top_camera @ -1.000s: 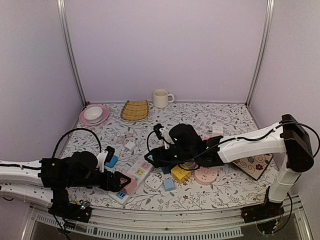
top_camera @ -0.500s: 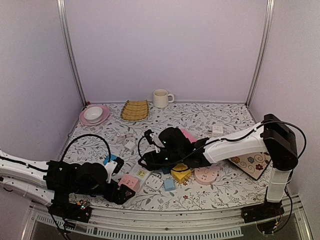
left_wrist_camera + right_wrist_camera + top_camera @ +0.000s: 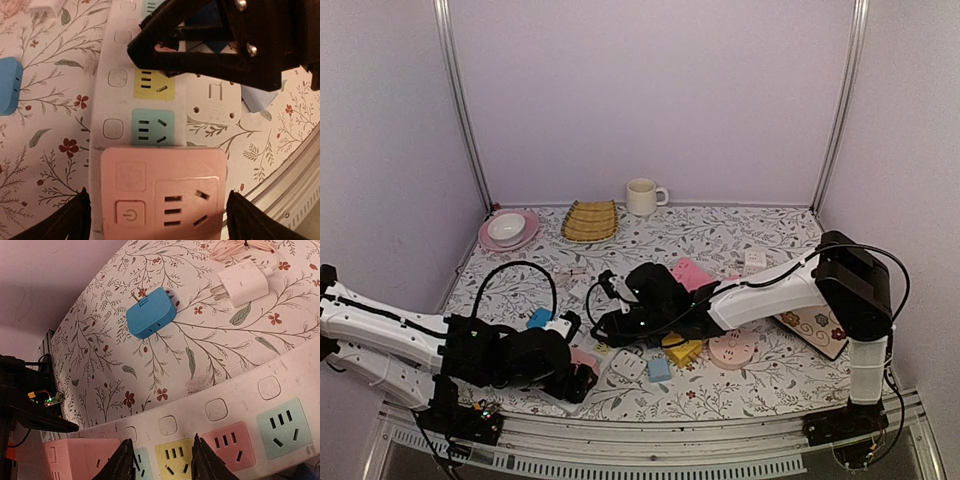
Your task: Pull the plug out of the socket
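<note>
The socket is a long white power strip (image 3: pixel 117 100) with yellow, teal and pink outlets. A pink cube plug (image 3: pixel 160 185) with a power button sits in its near end. My left gripper (image 3: pixel 160 222) is open, one dark finger on each side of the plug (image 3: pixel 582 358), close to its sides. My right gripper (image 3: pixel 162 460) hovers low over the strip (image 3: pixel 250 385), its two fingertips a narrow gap apart either side of the yellow outlet (image 3: pixel 175 455), with nothing between them. In the top view it (image 3: pixel 607 330) is just behind the left gripper (image 3: pixel 582 378).
A white adapter (image 3: pixel 212 100) lies beside the strip. A blue adapter (image 3: pixel 150 314) and a white charger (image 3: pixel 242 284) lie beyond it. A yellow block (image 3: pixel 682 350), a pink round piece (image 3: pixel 733 350) and a patterned board (image 3: pixel 825 328) are to the right. Cup (image 3: pixel 641 196), basket (image 3: pixel 591 220) and plate (image 3: pixel 525 236) stand at the back.
My left gripper has come down at the pink plug. My right arm has reached further left over the strip and its jaws have narrowed.
</note>
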### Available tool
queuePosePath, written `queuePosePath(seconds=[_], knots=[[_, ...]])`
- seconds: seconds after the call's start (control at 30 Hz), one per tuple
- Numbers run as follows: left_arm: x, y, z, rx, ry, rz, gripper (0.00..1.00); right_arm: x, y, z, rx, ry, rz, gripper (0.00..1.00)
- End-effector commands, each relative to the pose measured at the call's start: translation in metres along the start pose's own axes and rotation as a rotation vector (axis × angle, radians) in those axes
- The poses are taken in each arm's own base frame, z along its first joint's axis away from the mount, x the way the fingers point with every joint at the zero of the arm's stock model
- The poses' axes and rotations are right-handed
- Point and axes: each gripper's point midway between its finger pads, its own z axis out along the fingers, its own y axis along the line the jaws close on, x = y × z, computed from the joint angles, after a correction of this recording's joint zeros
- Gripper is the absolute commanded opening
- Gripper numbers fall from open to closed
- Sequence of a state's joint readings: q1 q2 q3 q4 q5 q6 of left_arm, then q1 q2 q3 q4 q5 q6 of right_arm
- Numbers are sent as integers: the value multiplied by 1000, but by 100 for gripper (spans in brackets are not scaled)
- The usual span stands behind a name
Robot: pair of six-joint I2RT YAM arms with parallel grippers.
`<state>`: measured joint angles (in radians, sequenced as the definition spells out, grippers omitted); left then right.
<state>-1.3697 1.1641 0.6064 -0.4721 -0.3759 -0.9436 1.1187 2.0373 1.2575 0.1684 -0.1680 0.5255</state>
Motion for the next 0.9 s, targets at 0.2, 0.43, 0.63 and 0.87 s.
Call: queuePosePath(seconds=[0.2, 0.43, 0.63, 0.87], knots=[[-4, 7, 12, -107, -24, 57, 94, 17, -3, 18, -44, 27, 48, 38], [-4, 3, 23, -117, -15, 79, 93, 26, -7, 21, -49, 44, 70, 38], [-7, 0, 26, -123, -14, 89, 76, 30, -9, 23, -46, 51, 79, 38], [-17, -8, 20, -126, -41, 106, 53, 30, -9, 23, -48, 49, 85, 38]])
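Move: The pink plug on the power strip sits about 3 cm below the left gripper's open fingers and 1 cm ahead and to their right. The strip's yellow socket is some 4 cm below the right gripper and 1 cm to its left; from that hand the plug is roughly 7 cm back and 6 cm left. From the left hand, a blue plug lies about 12 cm ahead and 8 cm left, and a white square plate 2 cm ahead and 11 cm right. Lower the left gripper about 3 cm around the pink plug with a slight forward drift, rolling its left side up some 10 degrees. Near the bottom, close the wide-open fingers by about a third onto the plug's sides, easing up a little. Meanwhile bring the right gripper's nearly unchanged fingers down about 2 cm onto the strip at the yellow socket and keep them there, bearing down. ##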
